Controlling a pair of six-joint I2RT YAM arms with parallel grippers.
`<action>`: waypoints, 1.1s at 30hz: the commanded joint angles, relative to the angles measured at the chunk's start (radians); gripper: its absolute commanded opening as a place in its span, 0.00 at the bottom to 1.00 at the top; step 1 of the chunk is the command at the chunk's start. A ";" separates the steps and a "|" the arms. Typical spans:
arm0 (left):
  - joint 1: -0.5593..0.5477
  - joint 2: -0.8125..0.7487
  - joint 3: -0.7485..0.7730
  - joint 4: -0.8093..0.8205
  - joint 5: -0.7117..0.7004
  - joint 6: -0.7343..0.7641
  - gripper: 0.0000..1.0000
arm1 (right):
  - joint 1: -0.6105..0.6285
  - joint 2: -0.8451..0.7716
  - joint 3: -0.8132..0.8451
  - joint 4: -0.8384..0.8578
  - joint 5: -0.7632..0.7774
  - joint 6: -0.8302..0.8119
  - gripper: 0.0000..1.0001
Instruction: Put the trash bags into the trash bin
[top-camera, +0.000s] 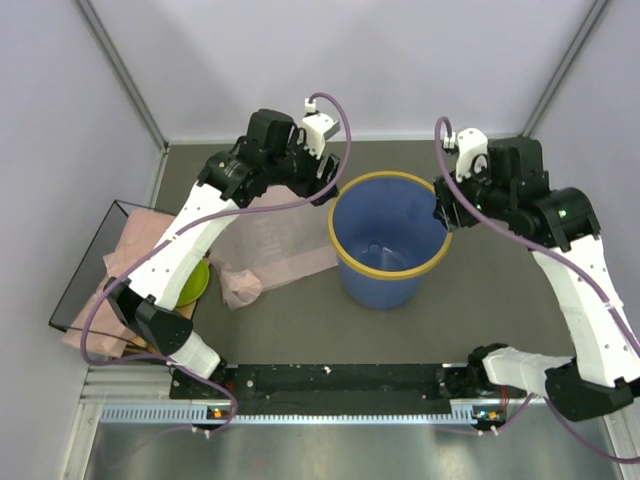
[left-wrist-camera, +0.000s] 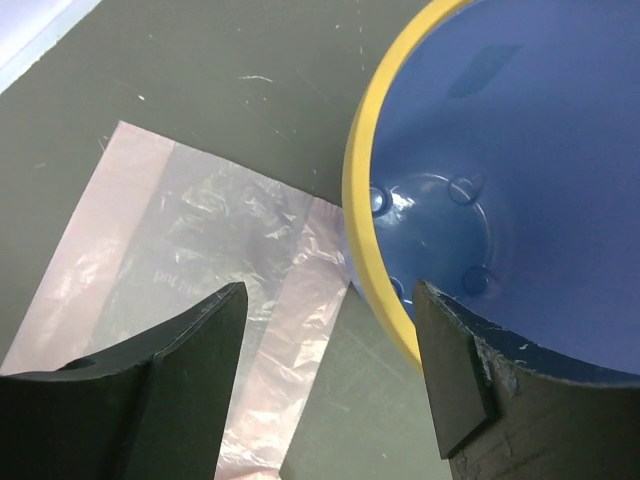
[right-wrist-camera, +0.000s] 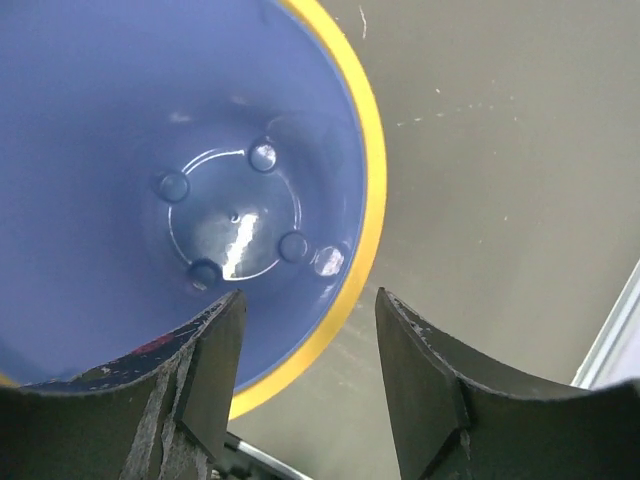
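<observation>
The blue trash bin (top-camera: 385, 240) with a yellow rim stands upright at mid-table, and its inside shows nothing in it. One pale pink trash bag (top-camera: 275, 250) lies flat on the table just left of it. My left gripper (top-camera: 325, 188) hovers at the bin's left rim, open and holding nothing. In the left wrist view the gripper (left-wrist-camera: 330, 300) has the yellow rim (left-wrist-camera: 358, 200) between its fingers, above the bag (left-wrist-camera: 200, 250). My right gripper (top-camera: 445, 205) is open at the bin's right rim. In the right wrist view the gripper (right-wrist-camera: 310, 300) straddles the rim (right-wrist-camera: 375, 200), empty.
At the left edge a dark-rimmed tray (top-camera: 82, 265) holds more pink bags (top-camera: 130, 245). A small green bowl (top-camera: 195, 283) sits under my left arm, beside a crumpled part of the flat bag (top-camera: 240, 285). Grey walls close in the back and sides.
</observation>
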 joint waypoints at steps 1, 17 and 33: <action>-0.009 -0.070 -0.003 -0.016 0.000 -0.051 0.73 | -0.056 0.054 0.067 -0.061 -0.004 0.157 0.55; -0.066 -0.036 -0.028 -0.070 -0.050 -0.081 0.61 | -0.076 0.111 0.018 -0.056 0.042 0.185 0.42; -0.095 0.015 0.018 -0.090 -0.101 -0.111 0.39 | -0.077 0.141 0.010 -0.045 0.052 0.190 0.31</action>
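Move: Both hands hang empty just above the trash bin, over opposite sides of its yellow rim. The bin's middle is about 13 cm right of the left hand, 4 cm back and 19 cm below; from the right hand it is roughly 10 cm left, 1 cm back and 19 cm below. A flat pink trash bag lies on the table some 13 cm left of the left hand, level with it and about 31 cm below. Both narrowing grippers sink 3–5 cm towards the bin's opposite rim edges, the left also easing 3 cm back. ##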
